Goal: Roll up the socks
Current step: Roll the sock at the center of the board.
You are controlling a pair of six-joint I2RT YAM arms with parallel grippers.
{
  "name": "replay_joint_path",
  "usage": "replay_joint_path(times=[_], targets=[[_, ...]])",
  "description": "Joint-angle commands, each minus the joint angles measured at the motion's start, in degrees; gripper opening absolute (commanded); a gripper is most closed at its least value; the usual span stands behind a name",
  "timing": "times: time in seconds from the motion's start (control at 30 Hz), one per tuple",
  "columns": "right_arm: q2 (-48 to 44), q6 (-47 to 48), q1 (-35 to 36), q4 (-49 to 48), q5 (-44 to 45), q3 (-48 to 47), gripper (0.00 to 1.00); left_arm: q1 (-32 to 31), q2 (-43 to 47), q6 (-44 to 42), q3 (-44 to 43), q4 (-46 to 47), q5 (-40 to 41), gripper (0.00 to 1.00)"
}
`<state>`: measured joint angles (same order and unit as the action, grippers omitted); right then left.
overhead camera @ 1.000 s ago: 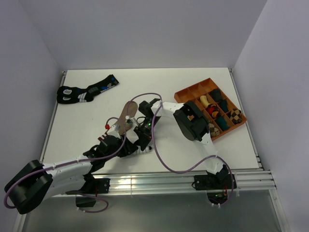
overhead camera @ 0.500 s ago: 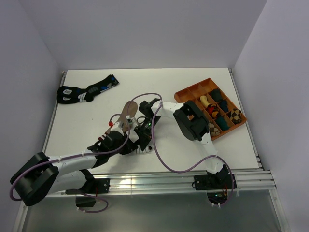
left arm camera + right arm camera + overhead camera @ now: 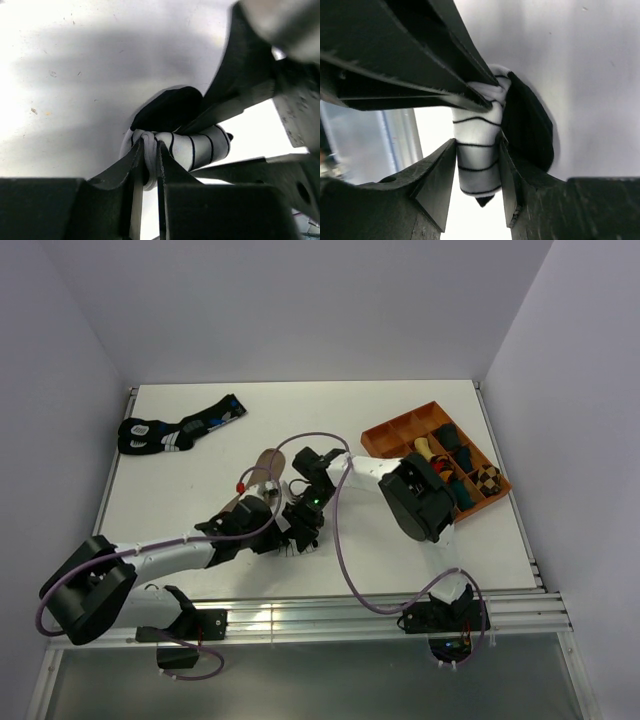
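The socks lie between the two arms at the table's front middle. The white sock with thin black stripes (image 3: 200, 150) (image 3: 477, 167) is bunched into a short roll with its black part (image 3: 167, 107) beside it. My left gripper (image 3: 149, 147) (image 3: 278, 536) is shut on a fold at the roll's end. My right gripper (image 3: 477, 141) (image 3: 297, 537) straddles the same roll from the other side, jaws parted, pads against its sides without a visible squeeze. The tan-brown sock (image 3: 262, 464) trails away behind the grippers, mostly hidden by them.
A pair of black socks with blue and white marks (image 3: 180, 428) lies at the back left. An orange divided tray (image 3: 385, 436) with several rolled bundles stands on the right. The aluminium rail (image 3: 340, 605) runs along the near edge; walls enclose three sides.
My left gripper has shut on the striped roll's end. The right gripper's jaws have widened around the roll, and the right arm's elbow has shifted right.
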<state>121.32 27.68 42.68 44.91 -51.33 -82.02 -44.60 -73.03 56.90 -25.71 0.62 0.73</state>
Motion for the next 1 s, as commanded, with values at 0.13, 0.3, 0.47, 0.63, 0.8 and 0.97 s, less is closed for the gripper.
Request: replay_joint_path(times=[0.13,0.3,0.47,0.63,0.8,0.97], targets=[[-9.9,1.1,-0.9,-9.4,10.6,6.4,0.49,-0.1,-3.5,-2.1,-2.4,-11.3,-2.6,0.00],[-16.1,1.6,-1.9,-12.6,10.9,10.3,0.50,0.9,-4.9,-3.5,-4.4,-13.2,-4.2,0.00],[-22.1,2.0,-2.1,-16.2,11.3,15.0,0.51,3.1,-5.5,-4.8,-5.0,-12.8,-7.6,0.00],[-26.8,4.7,-1.9,-19.1,12.3,19.6,0.50,5.3,-6.6,-6.2,-5.7,-12.8,-11.2,0.00],[-30.3,7.1,-0.1,-22.1,13.8,23.4,0.49,6.7,-8.0,-7.1,-6.6,-12.5,-14.4,0.00],[-33.4,8.1,6.6,-28.7,21.0,29.2,0.48,7.9,-9.9,-8.3,-8.1,-13.0,-16.9,0.00]])
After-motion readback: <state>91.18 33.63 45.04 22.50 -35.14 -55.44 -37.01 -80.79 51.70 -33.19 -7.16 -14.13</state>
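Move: My left hand already pinches the near-left end of the striped sock's roll; the roll's middle lies about 3 cm to its right, level fore and aft and 1 cm lower. My right hand's half-open fingers still straddle the roll, its middle some 2 cm left of them and 1 cm below. From my left hand the brown sock lies roughly 13 cm ahead and 7 cm left; from my right hand the wooden tray is about 17 cm ahead and 30 cm right. I keep the sock pinched with my left hand, which stays in place and only tips about 10 degrees steeper. My right hand comes free of the roll with its fingers staying half open, climbing about 5 cm and drawing right while easing forward; then it swings back towards my base and starts to sink, its wrist turning some 30 degrees until the fingers point more steeply down. ##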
